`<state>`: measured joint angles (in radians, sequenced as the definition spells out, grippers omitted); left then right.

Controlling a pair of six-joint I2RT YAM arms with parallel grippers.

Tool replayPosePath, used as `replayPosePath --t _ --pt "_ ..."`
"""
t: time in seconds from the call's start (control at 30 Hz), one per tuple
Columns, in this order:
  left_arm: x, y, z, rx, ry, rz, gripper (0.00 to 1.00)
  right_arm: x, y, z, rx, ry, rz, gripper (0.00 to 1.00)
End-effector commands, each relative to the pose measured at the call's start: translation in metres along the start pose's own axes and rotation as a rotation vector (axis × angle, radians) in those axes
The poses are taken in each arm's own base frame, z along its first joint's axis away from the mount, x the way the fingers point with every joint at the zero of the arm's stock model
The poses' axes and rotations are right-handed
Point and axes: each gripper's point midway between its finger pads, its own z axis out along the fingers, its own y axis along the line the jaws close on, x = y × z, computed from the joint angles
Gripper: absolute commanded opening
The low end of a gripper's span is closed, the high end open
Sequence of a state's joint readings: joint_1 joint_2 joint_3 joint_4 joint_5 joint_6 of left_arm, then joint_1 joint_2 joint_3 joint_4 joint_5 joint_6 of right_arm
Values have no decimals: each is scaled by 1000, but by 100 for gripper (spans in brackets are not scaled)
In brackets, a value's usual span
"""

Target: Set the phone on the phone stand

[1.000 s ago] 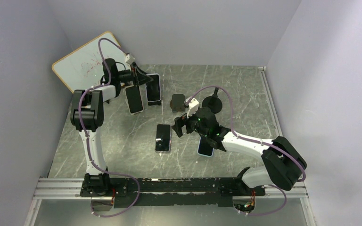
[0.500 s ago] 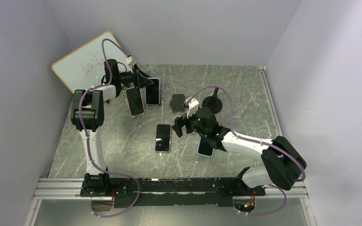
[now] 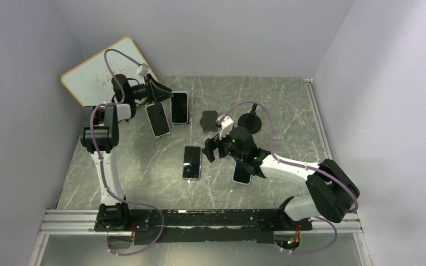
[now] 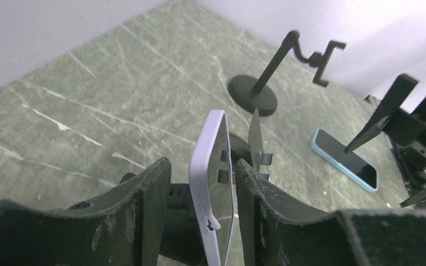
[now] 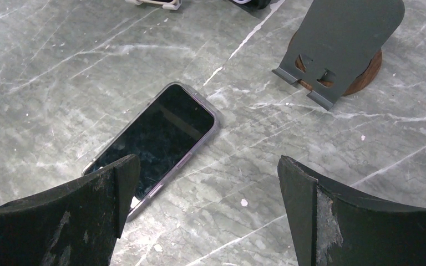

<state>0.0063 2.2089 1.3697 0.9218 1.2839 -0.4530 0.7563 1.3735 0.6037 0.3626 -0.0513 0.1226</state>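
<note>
A lavender-cased phone [image 4: 211, 183] stands on edge between the fingers of my left gripper [image 4: 202, 166], leaning on a dark phone stand behind it. The jaws are open, with a gap on each side of the phone. In the top view this phone [image 3: 179, 107] is at the back left, with my left gripper [image 3: 161, 93] just left of it. My right gripper [image 5: 208, 177] hangs wide open over the table with nothing in it. A dark phone in a purple case [image 5: 155, 138] lies flat just beyond its left finger. A grey plate stand on a wooden base [image 5: 338, 44] stands empty.
Another dark phone [image 3: 158, 119] leans beside the lavender one. A black arm stand [image 3: 249, 121] is at the back centre. A blue-cased phone [image 3: 242, 176] lies flat under the right arm. A whiteboard [image 3: 97, 72] leans against the left wall.
My left gripper has opened off the lavender phone and drawn back to the left, leaving it propped on its stand. The right arm has hardly moved.
</note>
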Motion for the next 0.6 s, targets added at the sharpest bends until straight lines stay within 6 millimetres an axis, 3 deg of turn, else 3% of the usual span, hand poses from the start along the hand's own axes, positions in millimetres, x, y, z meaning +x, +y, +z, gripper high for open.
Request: replayPosePath --t 0.0,0.27,0.57 --pt "-14 -16 -13 90 -32 23 51 -3 -1 3 -2 -16 -3 100" --pt "-40 -26 -26 128 -30 66 51 -2 -2 3 -2 -12 -6 100" --pt "-114 -41 -37 136 -27 216 48 -1 0 4 -13 -13 -4 100"
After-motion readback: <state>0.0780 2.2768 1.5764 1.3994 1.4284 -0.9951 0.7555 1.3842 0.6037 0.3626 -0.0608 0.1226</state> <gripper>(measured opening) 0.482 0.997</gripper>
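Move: My left hand, half open, is just off the left edge of the phone on the middle stand: the phone's middle lies about 5 cm to my right, 3 cm nearer the base and 6 cm lower. The other stood phone is some 4 cm to my left, 8 cm back and 7 cm down; the empty stand, 17 cm right, 8 cm back and 9 cm lower. From my right hand the middle phone is roughly 19 cm ahead, 11 cm left and 3 cm lower. I draw my left hand clear of the phone I have just stood up, first easing left and about 1 cm back from its side edge, then lifting mostly straight up, about 7 cm in all, picking up speed and ending some 3 cm farther left. I keep the fingers half open around nothing and let the wrist turn only slightly. ##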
